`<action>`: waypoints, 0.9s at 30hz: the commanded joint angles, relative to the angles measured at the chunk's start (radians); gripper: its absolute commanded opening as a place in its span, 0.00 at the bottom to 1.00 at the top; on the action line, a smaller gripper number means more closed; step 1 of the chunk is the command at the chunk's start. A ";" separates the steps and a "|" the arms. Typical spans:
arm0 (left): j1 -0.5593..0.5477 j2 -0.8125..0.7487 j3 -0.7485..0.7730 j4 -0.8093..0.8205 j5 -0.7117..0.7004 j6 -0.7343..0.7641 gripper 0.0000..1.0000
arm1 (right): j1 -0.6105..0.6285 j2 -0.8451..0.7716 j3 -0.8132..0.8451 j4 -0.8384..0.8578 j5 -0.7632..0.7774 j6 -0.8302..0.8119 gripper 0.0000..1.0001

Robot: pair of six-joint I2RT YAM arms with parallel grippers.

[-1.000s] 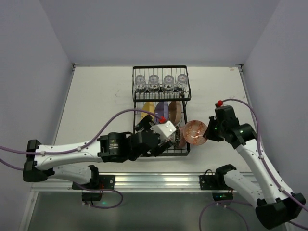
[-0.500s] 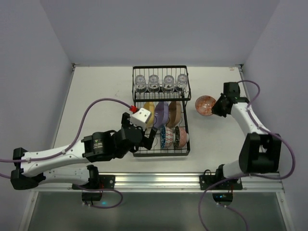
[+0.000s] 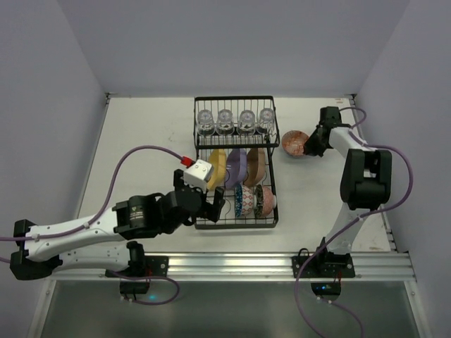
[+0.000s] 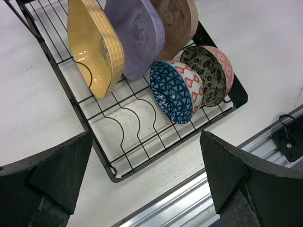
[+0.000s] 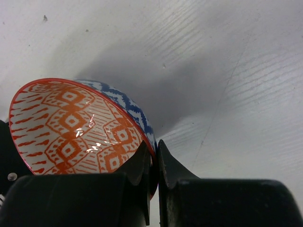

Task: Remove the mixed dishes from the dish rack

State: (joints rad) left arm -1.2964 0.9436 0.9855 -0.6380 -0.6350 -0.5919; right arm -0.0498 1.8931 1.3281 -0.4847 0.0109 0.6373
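Observation:
The black wire dish rack (image 3: pixel 271 184) stands mid-table. Several clear glass cups (image 3: pixel 225 121) line its raised shelf. In the lower tray a yellow plate (image 4: pixel 94 47), a purple plate (image 4: pixel 135 35) and a tan plate (image 4: pixel 175 19) stand on edge, next to a blue bowl (image 4: pixel 173 90) and a green floral bowl (image 4: pixel 208 75). My left gripper (image 3: pixel 209 204) (image 4: pixel 146 146) hangs open over the rack's near-left corner, nothing between its fingers. To the right of the shelf, my right gripper (image 3: pixel 309 144) (image 5: pixel 154 153) is shut on the rim of a reddish bowl (image 3: pixel 293 142) (image 5: pixel 71 127), low over the table.
A metal rail (image 3: pixel 232 264) (image 4: pixel 189 198) runs along the near table edge, with a black clamp (image 4: pixel 289 137) on it. Grey walls close in the left, far and right sides. Purple cables (image 3: pixel 141 151) loop from both arms.
The right arm has swung the reddish bowl from the rack's near-right corner to the far right, beside the shelf. The left arm has pulled back to the left, off the bowls.

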 commanded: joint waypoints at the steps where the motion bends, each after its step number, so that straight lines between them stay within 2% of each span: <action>1: 0.003 0.029 -0.014 0.027 0.000 -0.045 1.00 | -0.010 0.001 0.056 0.020 -0.031 0.016 0.00; 2: 0.003 0.034 -0.018 0.038 0.004 -0.045 1.00 | -0.012 0.006 0.059 0.020 -0.031 0.015 0.00; 5: 0.002 0.061 -0.027 0.093 0.046 -0.046 1.00 | -0.013 0.018 0.059 0.018 -0.038 0.009 0.09; 7: 0.003 0.090 -0.025 0.124 0.055 -0.042 1.00 | -0.015 0.003 0.048 0.020 -0.040 0.007 0.33; 12: 0.003 0.136 -0.024 0.175 0.037 -0.075 1.00 | -0.015 -0.101 0.017 0.014 -0.012 -0.005 0.61; 14: 0.003 0.153 -0.025 0.195 0.028 -0.104 1.00 | -0.015 -0.199 0.008 -0.008 0.023 -0.010 0.68; 16: 0.005 0.167 -0.047 0.257 0.032 -0.138 1.00 | -0.015 -0.299 -0.044 -0.008 0.055 -0.004 0.80; 17: 0.006 0.170 -0.059 0.283 0.043 -0.147 1.00 | -0.015 -0.419 -0.071 0.003 0.063 -0.001 0.85; 18: 0.012 0.176 -0.083 0.338 0.057 -0.170 1.00 | -0.015 -0.486 -0.126 0.006 0.066 0.004 0.97; 21: 0.061 0.210 -0.120 0.453 0.170 -0.186 1.00 | -0.015 -0.759 -0.251 0.037 0.000 -0.008 0.99; 22: 0.078 0.230 -0.149 0.490 0.220 -0.180 1.00 | -0.015 -0.832 -0.286 0.053 -0.117 -0.010 0.99; 23: 0.124 0.239 -0.166 0.527 0.324 -0.177 1.00 | -0.015 -0.977 -0.361 0.090 -0.181 -0.008 0.99; 24: 0.146 0.250 -0.186 0.600 0.372 -0.189 1.00 | -0.015 -1.049 -0.400 0.113 -0.251 0.004 0.99; 25: 0.164 0.267 -0.227 0.653 0.426 -0.192 1.00 | -0.015 -1.115 -0.435 0.144 -0.417 0.002 0.99; 26: 0.195 0.273 -0.249 0.702 0.507 -0.195 1.00 | -0.015 -1.175 -0.493 0.193 -0.490 0.002 0.99; 27: 0.203 0.280 -0.264 0.760 0.526 -0.212 1.00 | -0.015 -1.274 -0.513 0.201 -0.549 0.015 0.99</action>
State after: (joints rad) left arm -1.1412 1.2053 0.7761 -0.1310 -0.3042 -0.7498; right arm -0.0647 0.7349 0.9184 -0.3595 -0.2325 0.6380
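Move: The left hand, open and empty, has the blue-and-red bowl in the rack about 8 cm ahead, 11 cm to its right and 16 cm below. The pink-and-black bowl stands 7 cm to the right of that bowl, and the purple dish 12 cm beyond it and 2 cm to its left. The right hand still pinches the orange bowl's rim, with the bowl's middle roughly 2 cm ahead, 5 cm left and 1 cm below; the brown dish lies about 9 cm back, 18 cm left and 3 cm higher. Settling down barely 1 cm, the right hand opens wide to let go of the orange bowl's rim, then sweeps up some 27 cm and back about 15, away from the bowl, its fingers tipping up by about 50 degrees. Meanwhile the open left hand goes right and down, some 8 cm each way, towards the blue-and-red bowl, dipping slightly at the wrist and not yet touching it. ##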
